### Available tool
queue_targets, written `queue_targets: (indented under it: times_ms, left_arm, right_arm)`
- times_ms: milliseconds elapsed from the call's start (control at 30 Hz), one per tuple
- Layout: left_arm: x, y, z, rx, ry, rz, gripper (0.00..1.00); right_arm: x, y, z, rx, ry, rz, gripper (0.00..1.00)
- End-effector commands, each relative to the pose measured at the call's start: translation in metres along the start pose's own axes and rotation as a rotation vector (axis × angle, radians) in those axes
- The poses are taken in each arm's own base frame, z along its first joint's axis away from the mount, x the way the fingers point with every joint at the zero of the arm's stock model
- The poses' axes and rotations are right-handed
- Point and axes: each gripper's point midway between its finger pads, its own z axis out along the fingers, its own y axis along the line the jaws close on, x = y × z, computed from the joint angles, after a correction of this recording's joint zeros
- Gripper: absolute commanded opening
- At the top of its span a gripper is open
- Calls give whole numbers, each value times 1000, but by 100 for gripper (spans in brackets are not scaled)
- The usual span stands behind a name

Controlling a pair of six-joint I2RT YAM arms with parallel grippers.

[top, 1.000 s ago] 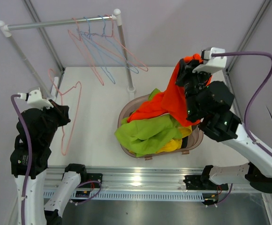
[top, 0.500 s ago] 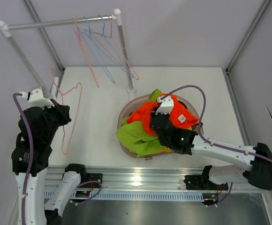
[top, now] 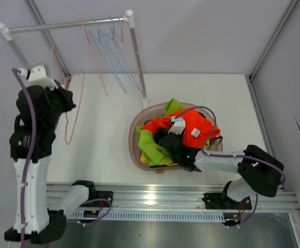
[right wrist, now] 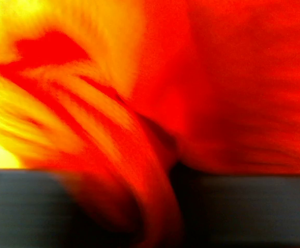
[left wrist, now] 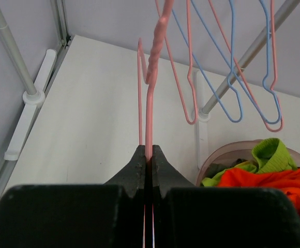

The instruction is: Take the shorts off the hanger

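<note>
My left gripper [top: 70, 106] is raised at the far left, shut on the wire of a bare pink hanger [top: 76, 111]. In the left wrist view the fingertips [left wrist: 142, 157] pinch that pink hanger [left wrist: 150, 98] just below its twisted neck. The bright orange shorts [top: 191, 123] with a white tag lie on top of the pile in the basket [top: 135, 135], over lime green shorts [top: 151, 149]. My right gripper [top: 169, 140] is down in the pile, buried in fabric. Blurred orange shorts [right wrist: 217, 77] fill the right wrist view and partly hide the jaws.
A rack rod [top: 62, 24] spans the back left, with several empty pink and blue hangers [top: 111, 51] on it and an upright post [top: 137, 62] beside the basket. Frame posts rise at the back corners.
The right arm came down from high at the back with the orange shorts and is now low in the basket. The left arm lifted the pink hanger up toward the rack.
</note>
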Motion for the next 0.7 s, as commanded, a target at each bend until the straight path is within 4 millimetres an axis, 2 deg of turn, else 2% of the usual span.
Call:
queue_targets:
  times_ms: [0,67,100,200,233,267,300,333,367,400,433,500,600,633,667]
  left_arm:
    - [-39,-13,38,3,-58,53,0]
    - [-63,-19,44,10,-101,61,0]
    - [-70,-22,58,7,-97,65,0]
    - [-88,-26,76,-3,-117,78,0]
    - [-81,-27,99,-11,-82,86,0]
    - [-83,-28,107,-12,-80,95,0]
    - [-94,-32,111,-4,-103,96,0]
    - [-87,-33,132,-8,-78,106,0]
    - [-94,-34,138,-9,-89,110,0]
    - [-102,-36,142,-4,-104,112,0]
    - [-93,-36,161,-9,-75,118,0]
    - [-111,-41,168,8,-109,104,0]
    - [-109,-43,193,2,-94,100,0]
    - [-120,-45,192,7,-121,93,0]
    - [-113,-44,206,1,-99,92,0]
  right_arm:
    - [54,-11,-14,-18,169,-99,99]
    - [42,-5,-26,-30,142,-114,100]
    - [44,-4,-36,-39,151,-143,99]
    - [37,-9,-59,-72,124,-150,99]
    - [39,-8,-68,-95,121,-148,99]
    - [52,-24,-73,-96,142,-163,99]
    - [43,-19,-80,-142,110,-111,100]
    - [42,-21,-83,-166,100,-86,100]
    - [42,-20,-87,-200,96,-77,99]
    - [38,-24,-90,-227,70,-39,99]
    - [35,-30,-87,-221,60,-16,99]
    - [37,-31,-86,-258,75,12,99]
    - [38,-29,-83,-269,87,7,99]
    - [40,-27,-83,-276,95,-2,100]
    - [41,-26,-83,-279,97,-9,99]
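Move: The left gripper holds the empty pink hanger; its free spot on the rail lies about 28 cm straight ahead and 11 cm higher. The nearest hung pink hanger is some 27 cm ahead, 5 cm right and about level; the blue hangers are 27 cm ahead, 12 cm right, also level. For the right gripper, the bin's middle is level fore and aft, 5 cm right and 5 cm below; the orange shorts' middle is 4 cm ahead, 8 cm right, level. Bring the left gripper fast and almost straight forward, some 22 cm and slightly up in the first half, towards the rail, fingers kept shut on the pink hanger. Meanwhile finish opening the right fingers to let go of the orange shorts, shift them briefly left, then draw them about 8 cm back with a slight swing right, turning counter-clockwise some 15 degrees, low among the clothes. ##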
